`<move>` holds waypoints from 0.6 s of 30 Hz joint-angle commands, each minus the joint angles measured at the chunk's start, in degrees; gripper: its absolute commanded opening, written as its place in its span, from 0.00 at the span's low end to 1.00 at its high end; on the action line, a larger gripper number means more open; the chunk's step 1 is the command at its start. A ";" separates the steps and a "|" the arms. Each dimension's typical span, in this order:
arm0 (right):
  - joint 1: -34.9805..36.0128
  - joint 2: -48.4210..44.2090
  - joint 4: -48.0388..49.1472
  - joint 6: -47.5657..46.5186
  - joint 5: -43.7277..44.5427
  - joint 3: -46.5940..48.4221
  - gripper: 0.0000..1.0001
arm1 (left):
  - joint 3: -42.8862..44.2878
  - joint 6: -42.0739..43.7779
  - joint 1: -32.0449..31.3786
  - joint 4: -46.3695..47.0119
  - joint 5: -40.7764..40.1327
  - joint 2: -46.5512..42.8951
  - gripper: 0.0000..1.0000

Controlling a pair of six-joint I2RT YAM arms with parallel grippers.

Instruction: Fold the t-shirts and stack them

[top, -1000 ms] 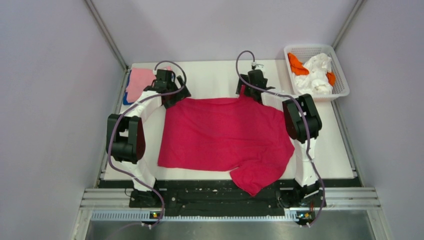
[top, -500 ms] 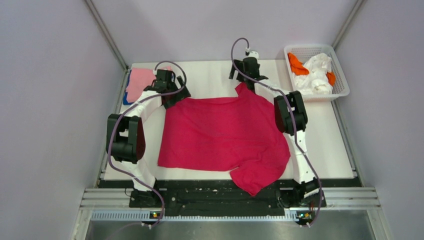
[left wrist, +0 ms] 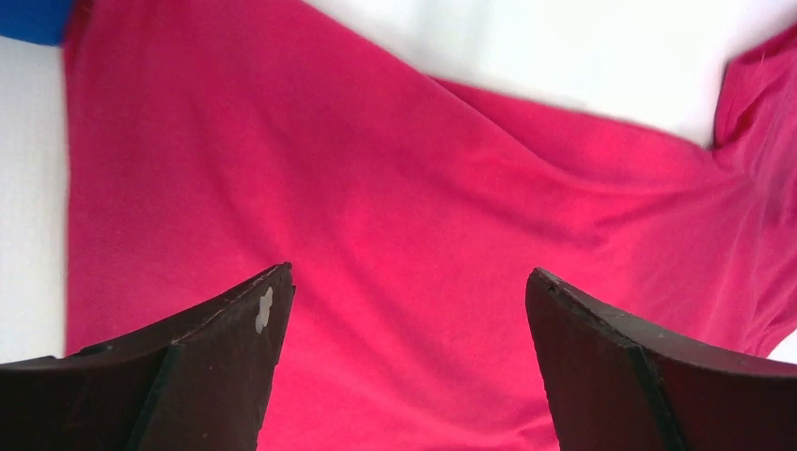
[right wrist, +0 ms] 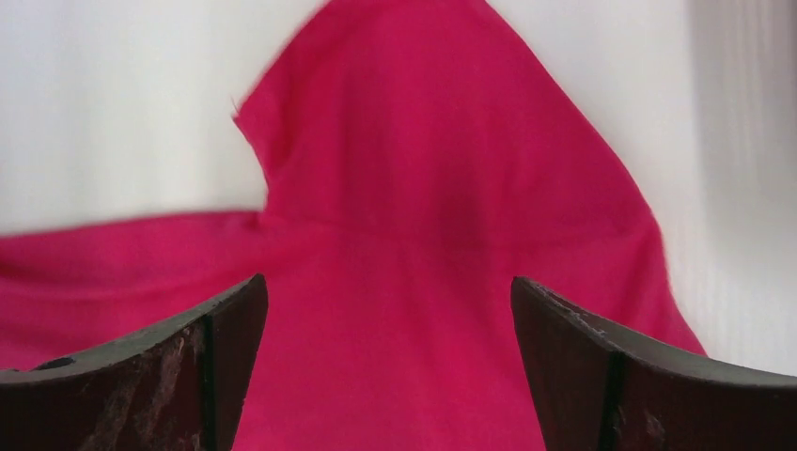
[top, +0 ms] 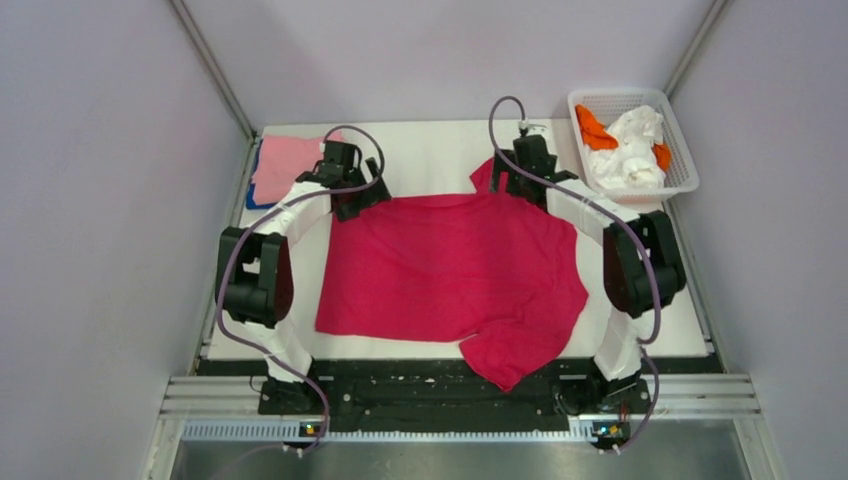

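Note:
A large crimson-red t-shirt (top: 450,270) lies spread on the white table, one sleeve hanging over the near edge. My left gripper (top: 362,200) is open and empty over its far left corner; the left wrist view shows the jaws (left wrist: 409,282) wide apart above red cloth (left wrist: 404,188). My right gripper (top: 520,185) is open and empty over the far right sleeve (right wrist: 423,169), jaws (right wrist: 390,287) wide apart. A folded light pink t-shirt (top: 280,165) lies at the far left on a deep blue one (top: 252,195), whose corner also shows in the left wrist view (left wrist: 33,17).
A white basket (top: 640,194) with white and orange cloths stands at the far right corner. Pale lilac walls close in the table on three sides. Bare white table (top: 420,155) shows beyond the red shirt and along its right side.
The right arm reached toward the far edge, then swung right and back; the sleeve now lies free on the table. The left gripper shifted slightly right.

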 commanded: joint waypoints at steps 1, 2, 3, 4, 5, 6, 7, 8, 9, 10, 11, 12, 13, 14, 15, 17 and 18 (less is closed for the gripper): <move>-0.54 -7.92 -5.04 0.25 3.45 -8.23 0.99 | 1.75 1.16 -2.62 -1.77 -0.49 1.19 0.98; -0.54 -8.06 -5.59 0.21 3.94 -8.87 0.99 | 2.24 0.95 -2.74 -2.01 -0.61 2.10 0.98; -0.58 -8.01 -5.96 0.21 4.00 -9.24 0.99 | 2.83 0.69 -2.92 -2.28 -0.37 2.91 0.98; -0.65 -7.73 -6.06 0.21 3.68 -9.44 0.99 | 3.43 0.46 -2.96 -2.32 -0.04 3.87 0.98; -0.68 -7.09 -5.93 0.23 3.37 -9.33 0.99 | 3.72 0.24 -3.07 -1.96 -0.04 4.67 0.98; -0.82 -6.29 -5.82 0.03 3.35 -8.91 0.99 | 4.11 0.21 -3.14 -1.28 -0.03 5.42 0.98; -1.05 -5.18 -5.73 -0.08 3.37 -8.39 0.99 | 4.75 0.22 -3.22 -0.62 -0.02 6.44 0.98; -1.29 -3.93 -5.88 -0.07 3.23 -7.63 0.99 | 5.89 0.28 -3.23 -0.49 -0.06 8.07 0.98; -1.67 -2.71 -5.81 -0.02 3.12 -6.79 0.99 | 7.25 0.21 -3.23 -0.84 -0.14 9.36 0.98; -1.98 -1.43 -5.53 0.06 2.94 -6.03 0.99 | 8.64 0.28 -3.23 -1.27 -0.36 10.86 0.98; -2.39 -0.13 -5.63 -0.09 2.73 -5.09 0.99 | 10.31 0.35 -3.23 -1.87 -0.62 12.29 0.98; -2.81 1.30 -5.68 -0.13 2.61 -4.13 0.99 | 11.74 0.33 -3.23 -2.87 -1.10 13.48 0.98; -3.43 2.65 -5.77 -0.14 2.33 -3.10 0.99 | 12.89 0.29 -3.23 -3.33 -1.66 14.65 0.98; -4.03 4.40 -5.99 -0.12 2.12 -2.15 0.99 | 13.95 0.39 -3.20 -3.54 -1.97 15.61 0.98; -4.65 5.72 -6.09 -0.06 1.94 -1.33 0.99 | 14.73 0.39 -3.19 -3.72 -2.41 16.48 0.98; -5.92 8.07 -6.59 0.03 1.47 0.36 0.99 | 16.30 0.34 -3.15 -3.97 -2.91 18.27 0.98; -6.56 9.11 -6.70 -0.05 1.39 1.10 0.99 | 17.02 0.45 -3.12 -4.08 -2.99 19.20 0.98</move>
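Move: From the left hand, the spot on the spread red t-shirt's far edge lies about 5 cm ahead, 4 cm right and 9 cm below; the folded pink stack is some 18 cm left and 8 cm ahead. For the right hand, the crease at the foot of the sleeve flap is about 4 cm right, 1 cm back and 9 cm below. The notch beside that flap sits roughly 9 cm left and level with this hand, the basket some 26 cm right and 12 cm ahead. Sinking with fingers wide open, both hands come down on the t-shirt. The right first draws back about 5 cm, then drops nearly 8 cm, drifting right and easing forward to the sleeve crease as its fingers tip down some 15 degrees. The left drops about 6 cm and slides right, then forward towards the far edge. Whether the tips touch cloth can't be told. ##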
